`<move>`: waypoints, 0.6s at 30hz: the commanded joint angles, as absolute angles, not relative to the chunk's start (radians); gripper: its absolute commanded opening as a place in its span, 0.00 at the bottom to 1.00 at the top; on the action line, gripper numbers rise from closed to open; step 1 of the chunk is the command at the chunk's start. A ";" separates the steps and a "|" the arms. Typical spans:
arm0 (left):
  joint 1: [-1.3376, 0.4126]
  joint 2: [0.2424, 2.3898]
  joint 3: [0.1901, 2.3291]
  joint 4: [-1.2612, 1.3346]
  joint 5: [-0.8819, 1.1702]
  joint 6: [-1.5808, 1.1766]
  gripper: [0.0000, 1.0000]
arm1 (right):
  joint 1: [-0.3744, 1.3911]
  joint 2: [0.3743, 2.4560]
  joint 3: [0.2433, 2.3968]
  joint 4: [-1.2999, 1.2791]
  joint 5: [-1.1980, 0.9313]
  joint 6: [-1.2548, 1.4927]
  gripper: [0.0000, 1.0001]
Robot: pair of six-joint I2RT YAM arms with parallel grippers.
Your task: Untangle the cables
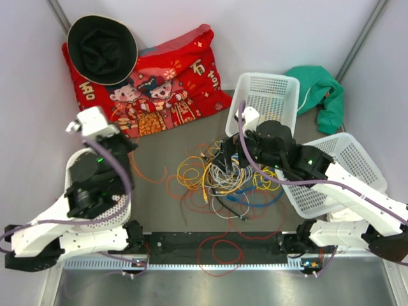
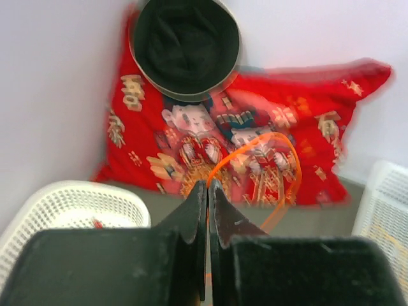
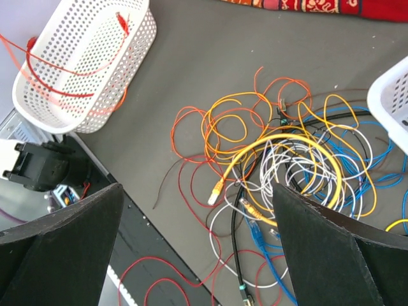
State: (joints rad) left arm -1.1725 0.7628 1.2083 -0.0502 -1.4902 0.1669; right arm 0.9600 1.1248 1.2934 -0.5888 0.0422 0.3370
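The cables (image 1: 223, 175) lie in a tangled pile of yellow, orange, red, white, blue and black loops at mid-table. My right gripper (image 1: 237, 145) hovers over the back of the pile, near its middle. In the right wrist view it is open (image 3: 197, 191), its fingers wide apart above the cables (image 3: 287, 159), with a yellow plug end (image 3: 218, 190) and a blue plug (image 3: 255, 229) below. My left gripper (image 1: 89, 122) is raised at the far left. In the left wrist view it (image 2: 208, 185) is shut on a thin orange cable (image 2: 290, 159) that loops out in front of the tips.
A white basket (image 1: 108, 210) sits under the left arm and holds a red cable (image 3: 64, 76). Two more white baskets (image 1: 268, 95) (image 1: 357, 159) stand right. Red cushion (image 1: 172, 83), black hat (image 1: 102, 48) and green cloth (image 1: 322, 89) lie at the back. A red cable (image 1: 220, 252) crosses the front rail.
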 commanded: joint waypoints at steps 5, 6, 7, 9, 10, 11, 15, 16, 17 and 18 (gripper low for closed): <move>-0.517 1.181 1.572 -0.643 -0.733 -0.327 0.00 | 0.962 1.065 1.276 -0.566 0.109 0.311 0.99; -0.461 1.199 1.575 -0.641 -0.718 -0.351 0.00 | 0.962 1.054 1.273 -0.571 0.130 0.305 0.99; -0.439 1.218 1.581 -0.655 -0.710 -0.362 0.00 | 0.960 1.048 1.269 -0.577 0.139 0.296 0.99; -0.361 1.255 1.592 -0.682 -0.707 -0.408 0.00 | 0.960 1.036 1.266 -0.591 0.164 0.278 0.99; -0.335 1.259 1.598 -0.716 -0.718 -0.425 0.00 | 0.959 1.032 1.261 -0.591 0.170 0.273 0.99; -0.286 1.252 1.597 -0.729 -0.732 -0.458 0.00 | 0.959 1.031 1.256 -0.589 0.176 0.268 0.99; -0.209 1.175 1.560 -0.752 -0.828 -0.506 0.00 | 0.960 1.045 1.233 -0.563 0.173 0.256 0.99; -0.201 1.145 1.563 -0.774 -0.850 -0.517 0.00 | 0.960 1.051 1.230 -0.560 0.167 0.256 0.99; -0.199 1.134 1.572 -0.787 -0.868 -0.523 0.00 | 0.959 1.060 1.232 -0.560 0.157 0.255 0.99; -0.198 1.125 1.594 -0.799 -0.902 -0.526 0.00 | 0.959 1.077 1.235 -0.560 0.150 0.255 0.99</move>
State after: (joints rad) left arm -0.2119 1.2381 1.5417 -0.7479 -0.8055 -0.4484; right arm 0.9600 1.0447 1.2377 -0.5915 0.1555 0.2790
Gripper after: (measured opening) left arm 0.011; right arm 0.987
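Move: The left hand already grips the loose orange cable, held high and clear of the tangle; the left basket lies some 15 cm to its left, about level with it fore and aft, and 42 cm below. The red pillow is roughly 38 cm straight ahead and 38 cm lower, and the cable pile some 28 cm right, 2 cm ahead and 44 cm below. From the right hand, that basket lies about 45 cm left, level fore and aft, and 28 cm down. The left hand, fingers kept shut on the orange cable, swings quickly forward about 16 cm towards the red pillow, then sinks some 9 cm and sweeps left towards the basket's side, easing back slightly at the end while the fingers tip down about 20 degrees and turn counter-clockwise a little less. The right hand, empty and wide open above the cable pile, drifts about 3 cm to its right and touches nothing. ##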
